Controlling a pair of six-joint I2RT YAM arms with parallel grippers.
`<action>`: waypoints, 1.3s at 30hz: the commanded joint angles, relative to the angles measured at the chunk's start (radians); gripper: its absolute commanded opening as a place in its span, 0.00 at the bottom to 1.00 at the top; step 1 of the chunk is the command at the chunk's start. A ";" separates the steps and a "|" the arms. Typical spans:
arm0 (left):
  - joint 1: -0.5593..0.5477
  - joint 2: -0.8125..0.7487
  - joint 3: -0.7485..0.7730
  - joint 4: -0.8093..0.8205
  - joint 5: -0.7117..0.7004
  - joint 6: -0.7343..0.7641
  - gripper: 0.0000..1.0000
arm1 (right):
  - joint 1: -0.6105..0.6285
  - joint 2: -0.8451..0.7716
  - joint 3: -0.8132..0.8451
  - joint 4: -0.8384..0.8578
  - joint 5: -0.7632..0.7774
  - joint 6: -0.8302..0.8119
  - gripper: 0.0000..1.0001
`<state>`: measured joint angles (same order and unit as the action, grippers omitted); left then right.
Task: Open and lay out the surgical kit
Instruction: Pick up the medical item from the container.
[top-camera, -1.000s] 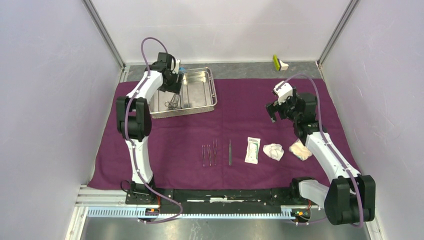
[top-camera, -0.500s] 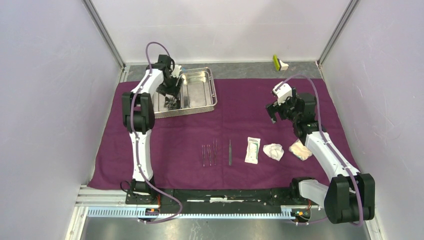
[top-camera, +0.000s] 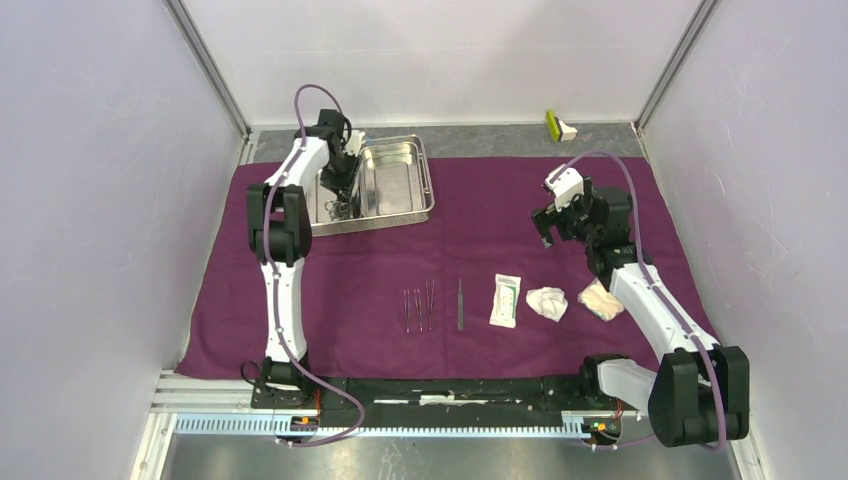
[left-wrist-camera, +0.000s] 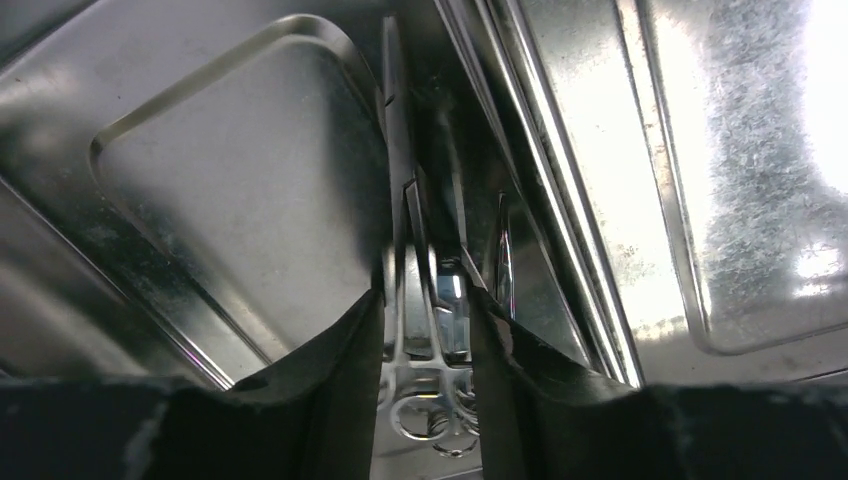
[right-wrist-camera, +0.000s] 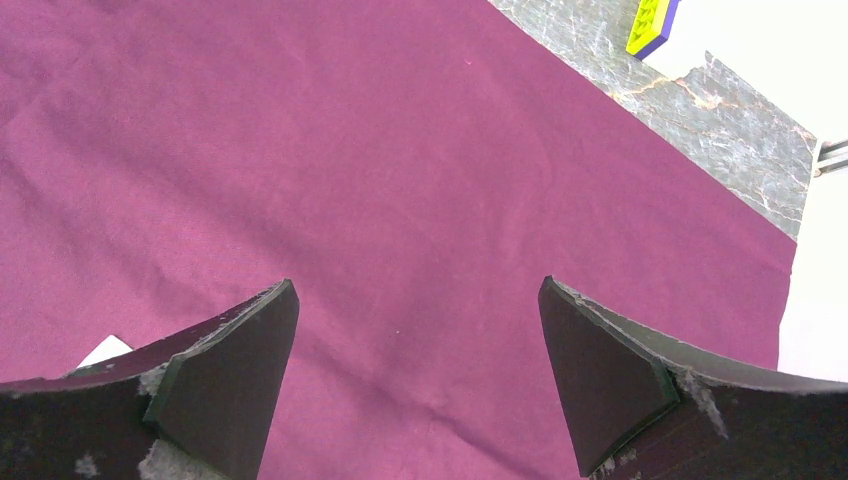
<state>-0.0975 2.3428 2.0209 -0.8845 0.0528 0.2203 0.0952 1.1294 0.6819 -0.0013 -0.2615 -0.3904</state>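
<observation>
The purple cloth wrap (top-camera: 480, 230) lies spread flat, with the steel tray (top-camera: 430, 180) on its far left part. My left gripper (top-camera: 342, 190) reaches down into the tray's left compartment (left-wrist-camera: 230, 200). Its fingers (left-wrist-camera: 340, 380) stand close on either side of the ring-handled forceps (left-wrist-camera: 400, 180) lying there; whether they press on them I cannot tell. Three slim forceps (top-camera: 418, 308), tweezers (top-camera: 460, 304), a white packet (top-camera: 506, 300) and two gauze wads (top-camera: 547, 302) (top-camera: 601, 300) lie in a row near the front. My right gripper (top-camera: 545, 228) hovers open over bare cloth (right-wrist-camera: 400, 150).
A yellow-green block (top-camera: 553, 124) sits on the grey table strip beyond the cloth's far right corner, also showing in the right wrist view as a block (right-wrist-camera: 652, 22). White walls and metal posts close in the left, back and right sides.
My left gripper has dropped lower into the tray's left compartment and its fingers have narrowed around the forceps. The right arm has barely moved.
</observation>
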 joint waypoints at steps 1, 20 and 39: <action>0.002 0.021 0.016 -0.013 -0.073 0.048 0.37 | -0.004 0.001 -0.007 0.030 -0.005 -0.007 0.98; 0.008 -0.036 0.088 -0.011 -0.066 0.091 0.02 | -0.006 0.001 -0.008 0.031 -0.007 -0.008 0.98; 0.029 -0.193 -0.019 0.028 0.036 0.093 0.02 | -0.005 0.013 -0.003 0.022 -0.105 -0.004 0.98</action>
<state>-0.0772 2.2890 2.0350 -0.8879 0.0368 0.2714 0.0952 1.1370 0.6800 -0.0013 -0.3008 -0.3904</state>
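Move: Between the left hand's half-open fingers lies the long scissor-like medical item, its middle about 3 cm ahead, 1 cm to the right and 1 cm below. The small tweezers lie roughly 3 cm to this hand's right, level with it and some 2 cm down; the tray divider's middle stands about 5 cm to the right and 2 cm ahead. From the idle right hand the item is some 13 cm ahead, 47 cm left and 14 cm below. Closing on the shanks of the medical item near its finger rings, the left hand pinches it while sliding about 1.5 cm left, away from the tray divider, with a slight roll. It keeps that grip, edges about 1 cm forward, then rises mostly straight up, some 3 cm in all, fingers still pointing down into the tray. ##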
